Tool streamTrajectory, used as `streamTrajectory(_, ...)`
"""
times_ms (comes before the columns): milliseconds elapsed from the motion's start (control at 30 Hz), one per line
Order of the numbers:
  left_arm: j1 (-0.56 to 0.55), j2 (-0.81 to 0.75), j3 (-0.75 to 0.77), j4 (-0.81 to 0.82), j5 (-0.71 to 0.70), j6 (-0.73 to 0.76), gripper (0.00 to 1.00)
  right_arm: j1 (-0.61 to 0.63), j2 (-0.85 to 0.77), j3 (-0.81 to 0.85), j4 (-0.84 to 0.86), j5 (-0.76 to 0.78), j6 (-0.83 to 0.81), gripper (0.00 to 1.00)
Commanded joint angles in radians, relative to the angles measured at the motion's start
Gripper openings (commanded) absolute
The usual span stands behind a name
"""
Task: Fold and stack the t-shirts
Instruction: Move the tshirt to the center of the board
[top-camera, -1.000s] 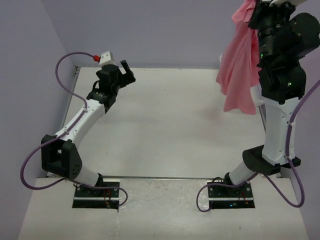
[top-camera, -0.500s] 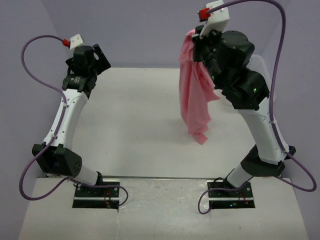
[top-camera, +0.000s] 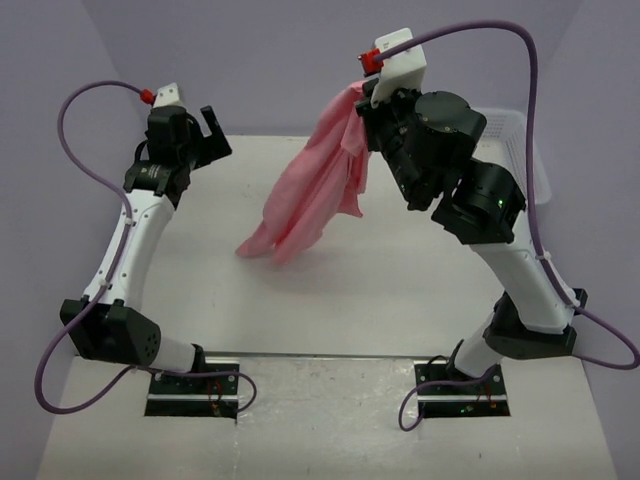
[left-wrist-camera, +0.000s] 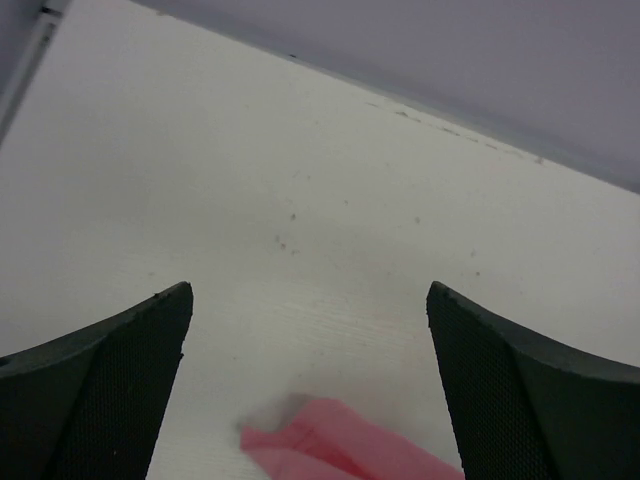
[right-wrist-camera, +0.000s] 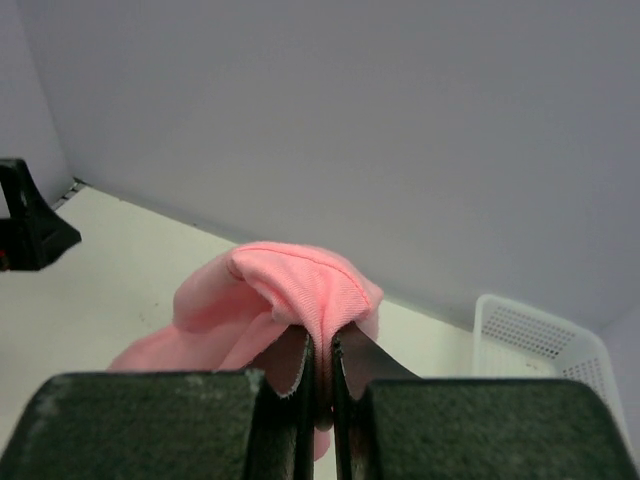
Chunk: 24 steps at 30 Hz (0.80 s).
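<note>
A salmon-pink t-shirt (top-camera: 305, 195) hangs bunched from my right gripper (top-camera: 364, 92), which is raised high over the back middle of the table. The right wrist view shows the right gripper (right-wrist-camera: 322, 345) shut on a fold of the t-shirt (right-wrist-camera: 290, 280). The cloth trails down and to the left, its lowest end just above or on the table. My left gripper (top-camera: 214, 124) is raised at the back left, open and holding nothing. Seen from the left wrist, the left gripper (left-wrist-camera: 308, 290) has its fingers wide apart, with the t-shirt's tip (left-wrist-camera: 340, 450) on the table below.
A white mesh basket (top-camera: 510, 125) stands at the back right, partly hidden behind the right arm; its corner also shows as the basket (right-wrist-camera: 540, 340) in the right wrist view. A purple wall (top-camera: 280, 60) closes off the back of the white table (top-camera: 330, 300).
The right arm has swung the t-shirt from the far right to the back middle, its tail flying out to the left. The left arm rose and stays open.
</note>
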Motion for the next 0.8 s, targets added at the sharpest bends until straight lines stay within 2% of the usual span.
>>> streamTrajectory(0, 0.004, -0.012, -0.178, 0.155, 0.359, -0.003, 1.00, -0.006, 0.028, 0.072, 0.076, 0.077, -0.084, 0.00)
streamTrajectory(67, 0.014, 0.010, -0.276, 0.284, 0.553, -0.045, 1.00, -0.006, 0.041, 0.108, 0.076, 0.084, -0.089, 0.00)
streamTrajectory(100, 0.015, 0.023, -0.357, 0.392, 0.680, -0.113, 1.00, -0.006, 0.042, 0.111, 0.076, 0.084, -0.088, 0.00)
streamTrajectory(133, 0.014, 0.051, -0.397, 0.457, 0.746, -0.190, 1.00, -0.006, 0.041, 0.114, 0.076, 0.087, -0.089, 0.00)
streamTrajectory(167, 0.012, 0.065, -0.445, 0.532, 0.806, -0.190, 1.00, -0.006, 0.039, 0.112, 0.076, 0.090, -0.089, 0.00)
streamTrajectory(200, 0.008, 0.074, -0.523, 0.673, 0.887, -0.266, 0.99, -0.006, 0.038, 0.111, 0.076, 0.102, -0.100, 0.00)
streamTrajectory(233, 0.002, 0.080, -0.554, 0.729, 0.914, -0.287, 0.98, -0.006, 0.038, 0.111, 0.076, 0.110, -0.108, 0.00)
streamTrajectory(267, -0.018, 0.074, -0.577, 0.754, 0.920, -0.267, 0.97, -0.007, 0.039, 0.111, 0.076, 0.119, -0.123, 0.00)
streamTrajectory(367, -0.070, 0.004, -0.622, 0.723, 0.824, -0.182, 0.96, -0.014, 0.024, 0.100, 0.077, 0.120, -0.120, 0.00)
streamTrajectory(467, -0.112, -0.082, -0.753, 0.852, 0.790, -0.178, 0.97, -0.029, 0.024, 0.112, 0.077, 0.130, -0.120, 0.00)
streamTrajectory(667, -0.247, -0.200, -0.896, 0.955, 0.739, -0.117, 0.97, -0.038, 0.045, 0.120, 0.077, 0.128, -0.117, 0.00)
streamTrajectory(767, -0.279, -0.237, -0.959, 1.044, 0.721, -0.094, 0.97, -0.040, 0.055, 0.129, 0.062, 0.113, -0.092, 0.00)
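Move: The t-shirt hangs from the right fingers, its middle roughly 14 cm back and 24 cm to the right of the open left hand, at about its height; its lowest corner is some 16 cm back, 11 cm right and 18 cm below that hand. The board's centre lies about 6 cm ahead, 6 cm left and 56 cm below the right hand; the empty basket is some 25 cm ahead of that hand, 40 cm right and 52 cm lower. Rightward, back and down, the left arm sweeps its open gripper in towards the hanging t-shirt, about 20 cm to the right, sinking nearly 19 cm and then rising some 6 cm again. Its wrist turns clockwise around 50 degrees and rolls its left side down. High over the board, the right hand keeps its shut pinch on the shirt, drifting a little right and turning slightly clockwise. ##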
